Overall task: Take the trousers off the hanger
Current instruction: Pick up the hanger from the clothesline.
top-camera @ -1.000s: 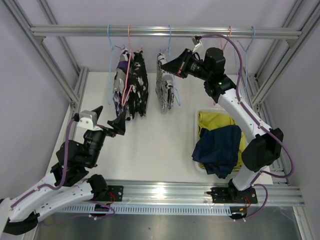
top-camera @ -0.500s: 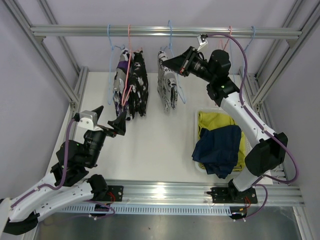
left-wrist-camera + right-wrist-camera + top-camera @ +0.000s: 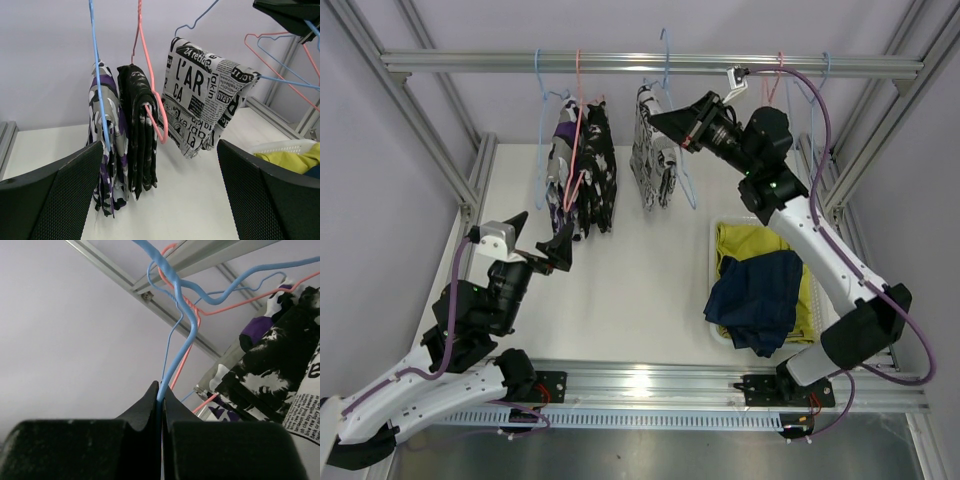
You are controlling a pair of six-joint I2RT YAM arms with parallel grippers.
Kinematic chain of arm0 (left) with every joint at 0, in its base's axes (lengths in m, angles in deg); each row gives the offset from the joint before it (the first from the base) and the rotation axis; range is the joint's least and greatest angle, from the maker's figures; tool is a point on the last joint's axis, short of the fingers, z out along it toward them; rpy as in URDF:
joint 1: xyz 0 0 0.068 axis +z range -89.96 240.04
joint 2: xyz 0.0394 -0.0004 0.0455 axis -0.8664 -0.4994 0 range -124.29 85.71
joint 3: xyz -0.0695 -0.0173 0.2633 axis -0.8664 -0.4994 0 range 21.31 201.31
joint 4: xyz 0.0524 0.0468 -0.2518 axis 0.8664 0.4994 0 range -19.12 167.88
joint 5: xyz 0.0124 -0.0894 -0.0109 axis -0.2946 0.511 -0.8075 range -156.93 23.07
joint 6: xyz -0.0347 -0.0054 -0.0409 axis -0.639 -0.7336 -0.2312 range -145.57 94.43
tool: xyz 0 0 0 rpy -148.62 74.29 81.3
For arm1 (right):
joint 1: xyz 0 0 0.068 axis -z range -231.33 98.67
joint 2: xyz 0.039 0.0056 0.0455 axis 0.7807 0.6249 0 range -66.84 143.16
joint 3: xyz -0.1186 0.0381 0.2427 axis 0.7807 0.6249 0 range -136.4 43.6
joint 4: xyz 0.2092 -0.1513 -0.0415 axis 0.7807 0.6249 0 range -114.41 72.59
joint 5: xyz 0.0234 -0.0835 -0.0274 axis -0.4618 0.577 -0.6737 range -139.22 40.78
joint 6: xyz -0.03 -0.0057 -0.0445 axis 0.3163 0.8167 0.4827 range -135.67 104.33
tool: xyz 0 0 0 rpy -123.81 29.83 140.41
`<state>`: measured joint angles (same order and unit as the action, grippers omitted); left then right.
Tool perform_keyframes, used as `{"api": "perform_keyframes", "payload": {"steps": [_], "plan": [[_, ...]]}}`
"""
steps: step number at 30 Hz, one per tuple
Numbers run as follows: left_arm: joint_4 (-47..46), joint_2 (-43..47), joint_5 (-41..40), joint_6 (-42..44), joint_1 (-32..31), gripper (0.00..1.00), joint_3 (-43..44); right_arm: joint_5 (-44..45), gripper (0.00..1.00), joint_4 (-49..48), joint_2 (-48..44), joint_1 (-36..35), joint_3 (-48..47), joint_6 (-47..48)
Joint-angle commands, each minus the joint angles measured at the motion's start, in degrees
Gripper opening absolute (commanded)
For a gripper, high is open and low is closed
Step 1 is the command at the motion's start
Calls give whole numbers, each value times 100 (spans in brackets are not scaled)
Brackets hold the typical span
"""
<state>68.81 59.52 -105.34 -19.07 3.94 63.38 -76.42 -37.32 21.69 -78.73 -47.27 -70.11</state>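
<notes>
Three patterned trousers hang below the rail (image 3: 470, 62): purple-black-white ones (image 3: 557, 175) on a blue hanger, black ones (image 3: 599, 170) on a pink hanger (image 3: 150, 102), and newsprint ones (image 3: 650, 165) on a blue hanger (image 3: 665, 55). My right gripper (image 3: 662, 118) is shut on that blue hanger's side wire, beside the newsprint trousers (image 3: 200, 100). Its hook stands up past the rail. My left gripper (image 3: 552, 245) hangs open and empty low on the left, facing the hanging trousers (image 3: 102, 165). Yellow-green trousers (image 3: 750, 245) and navy trousers (image 3: 760, 295) lie in the basket.
A white basket (image 3: 716, 240) sits on the table at the right. Empty pink and blue hangers (image 3: 812, 95) hang at the rail's right end. Aluminium frame posts (image 3: 470, 180) line both sides.
My right gripper has moved right and upward with the blue hanger, and the newsprint trousers came along. The left arm has not moved.
</notes>
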Motion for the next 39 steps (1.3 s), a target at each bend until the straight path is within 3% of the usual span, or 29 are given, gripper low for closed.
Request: {"api": "perform_keyframes", "payload": {"steps": [1, 6, 11, 14, 23, 32, 39], "plan": [[-40, 18, 203, 18, -15, 99, 4, 1004, 0, -302, -933, -537, -176, 1099], [66, -184, 352, 26, -147, 99, 65, 2663, 0, 1068, -1365, -1494, -431, 2198], [162, -439, 510, -26, -367, 99, 144, 3527, 0, 1729, -1558, -1795, -432, 2349], [163, -544, 546, -35, -507, 99, 153, 4501, 0, 1748, -1690, -2128, -230, 2552], [-311, -737, 432, 123, -789, 99, -31, 6356, 0, 1449, -1559, -3235, 35, 2702], [-742, -1370, 431, 299, -877, 100, 100, 7333, 0, 1809, -979, -3966, -809, 2517], [-1015, -1160, 783, 317, -894, 99, -128, 7730, 0, 1801, -741, -4274, -1143, 2482]]}}
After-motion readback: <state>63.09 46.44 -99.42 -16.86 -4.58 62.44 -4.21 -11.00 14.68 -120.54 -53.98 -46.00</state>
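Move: Some 14 cm back, 22 cm to the left and 10 cm below the right hand, which already grips the blue hanger, is the open left hand it draws near. From the right hand the printed trousers hang about 6 cm ahead, 4 cm left and 12 cm down; the rail runs roughly 6 cm ahead and 10 cm up. From the left hand these trousers are about 20 cm ahead, 18 cm right, 2 cm down, the black trousers 19 cm ahead, 6 cm right, 8 cm down. Drawing the blue hanger back from the rail, the shut right hand travels about 12 cm, mostly in one quick pull, then dips, rises again and edges left while turning some 35 degrees clockwise and rolling its left side down. The open left hand slides about 10 cm right and sinks a little towards the printed trousers, touching nothing. ##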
